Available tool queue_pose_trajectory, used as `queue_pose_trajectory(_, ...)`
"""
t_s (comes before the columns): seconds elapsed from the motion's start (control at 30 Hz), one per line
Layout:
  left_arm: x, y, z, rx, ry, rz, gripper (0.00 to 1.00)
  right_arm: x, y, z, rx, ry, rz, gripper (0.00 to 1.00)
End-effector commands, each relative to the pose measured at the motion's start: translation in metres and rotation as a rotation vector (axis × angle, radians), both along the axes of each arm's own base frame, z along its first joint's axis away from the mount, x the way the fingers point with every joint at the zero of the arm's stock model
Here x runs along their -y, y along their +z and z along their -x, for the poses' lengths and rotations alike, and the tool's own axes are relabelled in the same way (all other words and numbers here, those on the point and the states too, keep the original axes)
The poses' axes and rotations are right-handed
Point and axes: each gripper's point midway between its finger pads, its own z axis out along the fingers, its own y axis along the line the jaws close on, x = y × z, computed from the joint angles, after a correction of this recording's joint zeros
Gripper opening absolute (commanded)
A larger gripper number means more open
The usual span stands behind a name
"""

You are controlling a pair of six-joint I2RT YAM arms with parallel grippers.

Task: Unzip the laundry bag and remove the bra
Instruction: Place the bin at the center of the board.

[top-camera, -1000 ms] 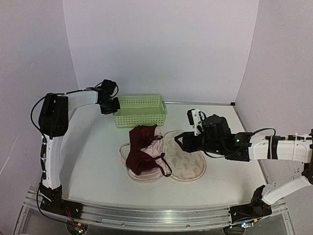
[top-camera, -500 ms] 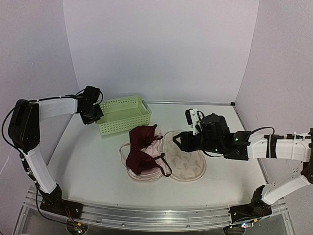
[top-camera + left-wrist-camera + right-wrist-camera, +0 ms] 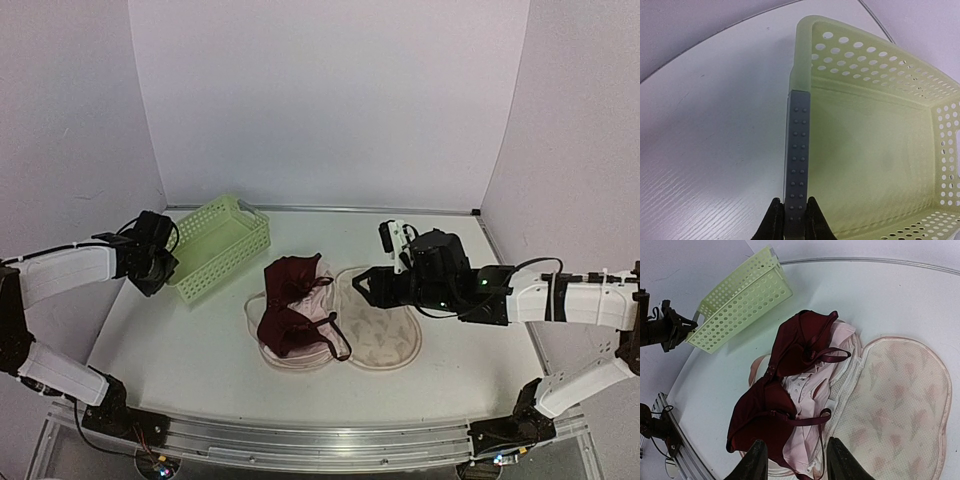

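Note:
The laundry bag (image 3: 382, 335) lies unzipped and spread flat mid-table, its cream leaf-printed right lobe (image 3: 900, 390) bare. Across its left lobe sprawls the dark red bra (image 3: 290, 312), on top of a pale pink garment (image 3: 810, 390); in the right wrist view the bra (image 3: 767, 405) fills the middle. My right gripper (image 3: 362, 285) hovers open just right of the bra, over the bag's centre, with nothing between its fingertips (image 3: 796, 460). Far left, my left gripper (image 3: 150, 268) is shut on the studded grey handle of the light-green basket (image 3: 215, 245).
The perforated basket (image 3: 875, 150) is empty and sits angled at the table's back left, also seen at the upper left of the right wrist view (image 3: 740, 295). White walls close the table behind and at both sides. The metal rail (image 3: 300, 440) runs along the near edge.
My left arm has swung left and nearer, dragging the basket from the back centre to the back left and turning it. The right gripper has barely shifted.

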Motion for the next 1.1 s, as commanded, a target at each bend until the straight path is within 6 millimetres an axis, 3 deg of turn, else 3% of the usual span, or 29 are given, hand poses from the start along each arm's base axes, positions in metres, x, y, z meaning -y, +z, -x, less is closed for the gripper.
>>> queue_pose_trajectory(0.0,-0.022,0.013,0.015,0.076,0.205,0.057,0.00,0.001,0.032,-0.004,0.037,-0.027,-0.066,0.41)
queue_pose_trajectory(0.3,-0.024,-0.015,0.033,-0.043,0.260,0.067,0.00,0.008,0.029,-0.005,0.030,-0.059,-0.061,0.41)
queue_pose_trajectory(0.53,-0.009,-0.051,0.033,-0.179,0.228,0.090,0.00,0.010,0.023,-0.005,0.020,-0.068,-0.033,0.41)
queue_pose_trajectory(0.7,0.000,-0.065,0.033,-0.241,0.195,0.106,0.00,0.012,0.021,-0.006,0.022,-0.073,-0.025,0.41)
queue_pose_trajectory(0.87,0.008,-0.060,0.030,-0.238,0.152,0.120,0.00,0.014,0.019,-0.005,0.024,-0.078,-0.018,0.41)
queue_pose_trajectory(1.07,0.019,-0.037,0.022,-0.189,0.081,0.148,0.15,0.017,0.017,-0.006,0.026,-0.086,-0.009,0.41)
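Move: The green bin already hangs from my left hand by its end handle, its middle about 10 cm ahead and 12 cm right. The bare patch it is bound for centres roughly 9 cm ahead, 10 cm right and 9 cm below. The bra lies some 25 cm right and 5 cm nearer, on the open laundry bag, whose middle is about 34 cm right and 7 cm nearer. From my right hand that patch is about 17 cm ahead and 32 cm left. I keep the bin's handle pinched in my left hand and finish the swing back and left, about 4 cm back and 2 cm left, away from the bra. Then I sink some 5 cm to set the bin down on the table, tipping the fingers down and turning counter-clockwise about 10 degrees each, and end by easing about a centimetre forward and to the right. ##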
